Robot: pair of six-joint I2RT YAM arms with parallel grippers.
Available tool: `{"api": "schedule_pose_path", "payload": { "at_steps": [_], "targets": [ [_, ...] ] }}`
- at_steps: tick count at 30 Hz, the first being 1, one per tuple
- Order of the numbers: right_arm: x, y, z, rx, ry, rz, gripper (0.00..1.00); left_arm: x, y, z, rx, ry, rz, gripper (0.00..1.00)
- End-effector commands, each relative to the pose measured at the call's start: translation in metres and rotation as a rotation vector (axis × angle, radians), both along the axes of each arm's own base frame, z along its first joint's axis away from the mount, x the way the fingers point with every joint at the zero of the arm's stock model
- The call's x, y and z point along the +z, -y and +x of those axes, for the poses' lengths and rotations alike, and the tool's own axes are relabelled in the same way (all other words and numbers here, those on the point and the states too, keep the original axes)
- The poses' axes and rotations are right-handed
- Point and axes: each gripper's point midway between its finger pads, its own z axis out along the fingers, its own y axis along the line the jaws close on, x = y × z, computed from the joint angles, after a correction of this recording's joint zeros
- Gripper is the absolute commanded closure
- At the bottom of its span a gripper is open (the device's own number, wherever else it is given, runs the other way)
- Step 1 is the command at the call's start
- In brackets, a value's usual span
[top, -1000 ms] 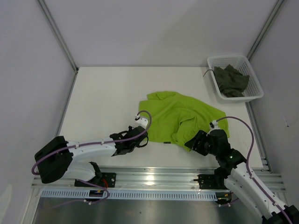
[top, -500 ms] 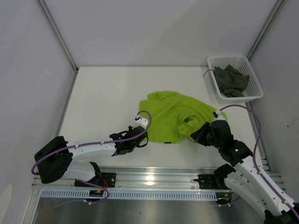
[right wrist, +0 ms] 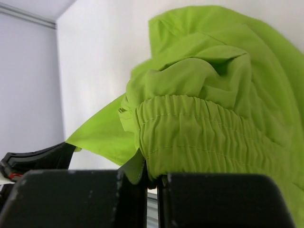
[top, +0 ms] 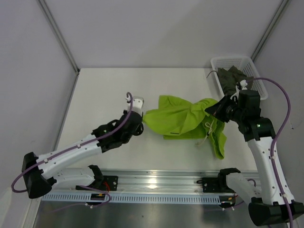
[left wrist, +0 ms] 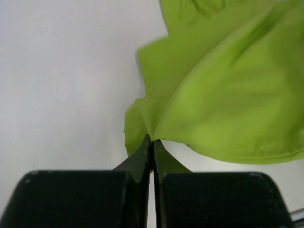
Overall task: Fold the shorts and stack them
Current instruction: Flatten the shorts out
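The lime green shorts [top: 180, 121] hang bunched between my two grippers over the middle of the white table [top: 104, 95]. One leg and a white drawstring [top: 208, 135] droop at the right. My left gripper [top: 142, 117] is shut on the cloth's left corner [left wrist: 142, 128], pinched right at the fingertips [left wrist: 145, 147]. On the other side, my right gripper [top: 214, 109] is shut on the gathered elastic waistband [right wrist: 190, 137]. The dark olive-grey shorts [top: 233, 80] lie crumpled in the basket.
The white mesh basket [top: 216, 61] stands at the table's back right corner, just behind my right wrist. A metal rail [top: 156, 183] runs along the near edge. Grey walls close in the left and right sides.
The right gripper shut on the waistband. Both arms then rose and moved back from the near edge, lifting the lime shorts off the table so that they hang between the grippers.
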Motion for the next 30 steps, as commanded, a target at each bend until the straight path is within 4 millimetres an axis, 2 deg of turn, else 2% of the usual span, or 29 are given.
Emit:
{"api": "schedule_pose_path", "payload": {
  "at_steps": [1, 2, 5, 6, 7, 9, 10, 11, 12, 13, 14, 15, 17, 20, 21, 22, 24, 25, 26, 27, 28, 29, 30],
  "targets": [
    [0.054, -0.022, 0.011, 0.16, 0.105, 0.145, 1.0, 0.077, -0.024, 0.017, 0.113, 0.108, -0.077, 1.0],
    [0.067, -0.03, 0.014, 0.211, 0.114, 0.189, 1.0, 0.11, -0.026, 0.022, 0.121, 0.152, -0.13, 1.0],
    [0.095, -0.042, 0.028, 0.263, 0.134, 0.274, 1.0, 0.139, -0.046, 0.031, 0.158, 0.19, -0.139, 1.0],
    [0.111, -0.052, 0.027, 0.314, 0.148, 0.34, 1.0, 0.169, -0.054, 0.036, 0.186, 0.233, -0.175, 1.0],
    [0.12, -0.056, 0.029, 0.336, 0.154, 0.373, 1.0, 0.175, -0.059, 0.038, 0.198, 0.241, -0.17, 1.0],
    [0.145, -0.065, 0.036, 0.382, 0.177, 0.453, 1.0, 0.203, -0.074, 0.045, 0.238, 0.279, -0.171, 1.0],
    [0.154, -0.066, 0.038, 0.388, 0.185, 0.465, 1.0, 0.207, -0.08, 0.048, 0.251, 0.281, -0.162, 1.0],
    [0.154, -0.067, 0.049, 0.386, 0.166, 0.476, 1.0, 0.219, -0.087, 0.048, 0.263, 0.294, -0.156, 1.0],
    [0.174, -0.067, 0.048, 0.397, 0.203, 0.476, 1.0, 0.233, -0.098, 0.05, 0.291, 0.314, -0.163, 1.0],
    [0.181, -0.069, 0.047, 0.411, 0.201, 0.494, 1.0, 0.245, -0.104, 0.051, 0.304, 0.33, -0.169, 1.0],
    [0.186, -0.07, 0.049, 0.423, 0.205, 0.5, 1.0, 0.248, -0.112, 0.049, 0.315, 0.331, -0.154, 1.0],
    [0.199, -0.071, 0.042, 0.445, 0.235, 0.503, 1.0, 0.262, -0.116, 0.045, 0.315, 0.357, -0.175, 1.0],
    [0.211, -0.072, 0.032, 0.46, 0.26, 0.514, 1.0, 0.277, -0.125, 0.031, 0.301, 0.394, -0.203, 1.0],
    [0.234, -0.072, -0.003, 0.491, 0.331, 0.524, 1.0, 0.304, -0.133, 0.001, 0.228, 0.464, -0.289, 1.0],
    [0.246, -0.071, -0.023, 0.505, 0.375, 0.523, 1.0, 0.312, -0.129, -0.008, 0.176, 0.479, -0.318, 1.0],
    [0.251, -0.071, -0.035, 0.519, 0.39, 0.531, 1.0, 0.321, -0.132, -0.018, 0.154, 0.502, -0.34, 1.0],
    [0.261, -0.072, -0.057, 0.536, 0.406, 0.554, 1.0, 0.34, -0.141, -0.042, 0.104, 0.561, -0.387, 1.0],
    [0.269, -0.071, -0.079, 0.555, 0.438, 0.556, 1.0, 0.347, -0.142, -0.051, 0.074, 0.584, -0.405, 1.0],
    [0.272, -0.071, -0.09, 0.56, 0.444, 0.567, 1.0, 0.357, -0.152, -0.068, 0.063, 0.623, -0.434, 1.0],
    [0.275, -0.071, -0.101, 0.565, 0.453, 0.571, 1.0, 0.361, -0.156, -0.076, 0.052, 0.638, -0.445, 1.0],
    [0.28, -0.07, -0.12, 0.574, 0.482, 0.571, 1.0, 0.361, -0.157, -0.082, 0.033, 0.637, -0.444, 1.0],
    [0.282, -0.07, -0.129, 0.583, 0.482, 0.579, 1.0, 0.371, -0.163, -0.094, 0.019, 0.663, -0.467, 1.0],
    [0.285, -0.069, -0.139, 0.582, 0.478, 0.6, 1.0, 0.373, -0.165, -0.102, 0.001, 0.666, -0.475, 1.0]
  ]
}}
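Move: The left gripper keeps hold of one corner of the shorts, whose middle sags about 22 cm to its right, 3 cm farther out and 10 cm lower. From the right gripper, shut on the gathered waistband, that middle lies roughly 8 cm left, 2 cm ahead and 19 cm below. A drooping leg hangs some 7 cm back, 6 cm right and 18 cm down from the right gripper; the basket is about 30 cm ahead, 23 cm right and 19 cm below. Keep both grips and sweep the shorts high: raise the left gripper about 35 cm while carrying it left, the right about 25 cm with a smaller shift left, so the hands draw apart. Reach both forward slightly at first, then pull back well past their starting places, tipping the fingers upward and rolling the right hand's left side up. ##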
